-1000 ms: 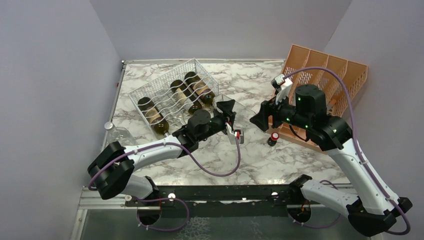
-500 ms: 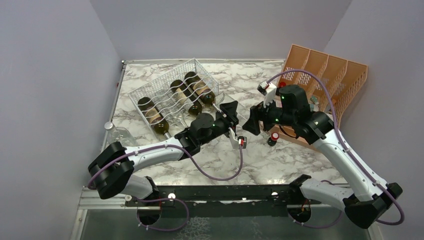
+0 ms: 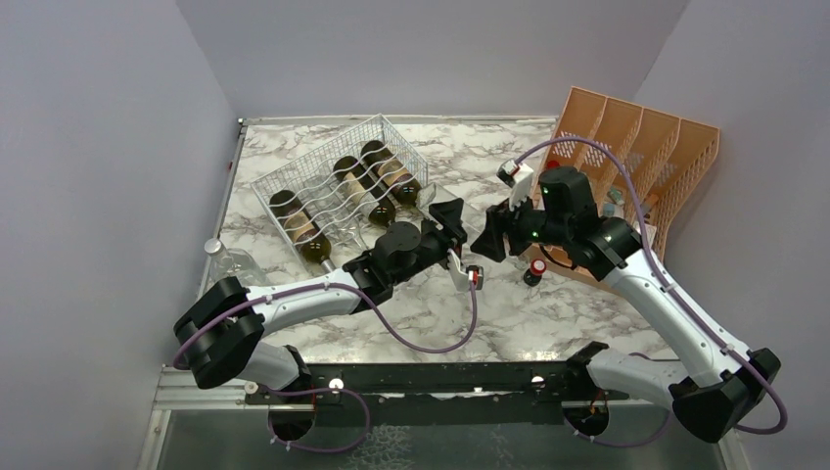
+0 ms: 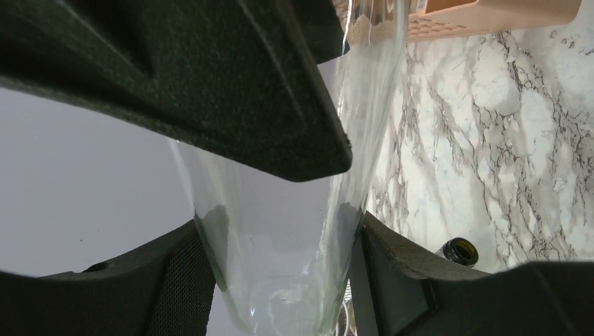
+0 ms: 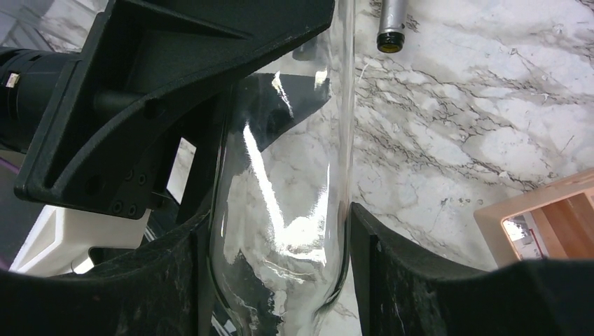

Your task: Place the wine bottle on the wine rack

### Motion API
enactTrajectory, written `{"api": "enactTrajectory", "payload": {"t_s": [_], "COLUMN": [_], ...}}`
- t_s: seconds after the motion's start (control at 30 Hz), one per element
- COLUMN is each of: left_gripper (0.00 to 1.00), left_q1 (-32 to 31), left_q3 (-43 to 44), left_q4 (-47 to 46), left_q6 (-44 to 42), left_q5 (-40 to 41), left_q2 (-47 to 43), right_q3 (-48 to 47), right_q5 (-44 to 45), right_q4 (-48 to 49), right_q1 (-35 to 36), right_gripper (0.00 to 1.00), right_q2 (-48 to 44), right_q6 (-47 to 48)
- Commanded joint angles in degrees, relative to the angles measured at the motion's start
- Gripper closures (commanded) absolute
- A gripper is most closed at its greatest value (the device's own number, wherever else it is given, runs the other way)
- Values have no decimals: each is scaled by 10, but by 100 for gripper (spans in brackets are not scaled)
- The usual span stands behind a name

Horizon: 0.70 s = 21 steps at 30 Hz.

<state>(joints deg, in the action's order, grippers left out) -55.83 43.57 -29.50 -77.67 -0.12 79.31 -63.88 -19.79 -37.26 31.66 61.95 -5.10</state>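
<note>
A clear glass wine bottle (image 4: 280, 231) is held in the air between both grippers, over the table's middle. My left gripper (image 3: 453, 223) is shut on it, and both pads touch the glass in the left wrist view (image 4: 280, 280). My right gripper (image 3: 486, 240) is shut on the same bottle (image 5: 294, 161), its fingers (image 5: 392, 259) pressed to the glass. The left gripper's black body (image 5: 175, 84) fills the upper left of the right wrist view. The silvery wire wine rack (image 3: 323, 166) stands at the back left with three dark bottles (image 3: 364, 181) lying in it.
An orange slotted file organizer (image 3: 646, 137) stands at the back right. A small red-capped bottle (image 3: 537, 268) stands in front of it. Another clear bottle (image 3: 227, 258) stands at the left table edge. A dark bottle mouth (image 4: 459, 250) shows below the left gripper.
The right arm moved down and slightly left, and its gripper closed on the clear bottle. The left gripper stayed almost in place with the bottle.
</note>
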Motion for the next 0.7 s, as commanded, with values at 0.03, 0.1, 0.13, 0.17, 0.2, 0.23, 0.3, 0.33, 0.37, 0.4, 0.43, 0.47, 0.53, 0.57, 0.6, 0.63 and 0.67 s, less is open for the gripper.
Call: {"api": "enactTrajectory", "payload": {"t_s": [0.03, 0.1, 0.13, 0.17, 0.2, 0.23, 0.3, 0.33, 0.37, 0.4, 0.43, 0.47, 0.53, 0.57, 0.6, 0.63, 0.67], "left_gripper": [13, 10, 8, 7, 5, 5, 5, 5, 5, 5, 5, 5, 5, 5, 5, 6, 7], "left_q1": [-5, -5, -6, -6, -6, -7, -8, -8, -8, -8, -8, -8, -8, -8, -8, -8, -8], "left_q3": [10, 5, 3, 0, -2, -4, -9, -10, -10, -10, -9, -7, 1, 6, 13, 22, 31], "left_q4": [-52, -52, -52, -52, -52, -52, -52, -52, -52, -52, -52, -52, -53, -53, -54, -55, -55], "left_q6": [33, 37, 39, 40, 43, 45, 51, 60, 73, 88, 111, 137, 186, 218, 254, 287, 323], "left_q5": [-5, -3, -2, -2, -2, -1, 2, 4, 7, 12, 17, 26, 55, 73, 95, 120, 147], "left_q2": [-15, -16, -18, -20, -23, -24, -33, -38, -43, -48, -55, -62, -74, -81, -88, -94, -101], "right_q3": [7, 10, 11, 11, 11, 11, 13, 14, 15, 16, 18, 20, 25, 28, 30, 34, 39], "right_q5": [70, 89, 98, 106, 113, 121, 137, 142, 147, 149, 153, 156, 159, 160, 161, 161, 161], "right_q4": [55, 70, 75, 80, 84, 87, 94, 98, 100, 102, 106, 108, 113, 115, 118, 122, 127], "right_q1": [1, 2, 1, 2, 2, 2, 2, 2, 2, 2, 1, 2, 2, 2, 2, 1, 1], "right_gripper": [99, 99, 99, 99, 99, 99, 99, 99, 99, 99, 99, 99, 99, 99, 99, 99, 99], "right_q2": [-30, -42, -47, -51, -53, -56, -61, -62, -63, -64, -64, -63, -64, -64, -64, -64, -64], "right_q6": [-22, -28, -32, -35, -39, -42, -48, -49, -50, -51, -52, -55, -57, -59, -61, -62, -64]}}
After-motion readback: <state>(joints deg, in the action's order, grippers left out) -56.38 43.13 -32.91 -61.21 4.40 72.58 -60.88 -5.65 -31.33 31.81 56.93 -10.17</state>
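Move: The right hand already grips the clear wine bottle near its shoulder; the wine rack's middle lies about 31 cm ahead, 33 cm left and 16 cm below. From this hand, the rack's nearest dark bottle is some 34 cm ahead and 21 cm left, the leftmost dark bottle 20 cm ahead and 42 cm left. The left hand also holds the clear bottle, whose middle is roughly 5 cm back and 4 cm right of it. The left fingers open wide and let go of the clear bottle's body, and the left hand rises about 5 cm, edging left towards the end while its fingertips tilt up. The right hand keeps its grip and carries the bottle forward and to the right with a slight rise, some 4 cm in all, turning clockwise about 15 degrees so that the bottle's base swings away from the left gripper. ##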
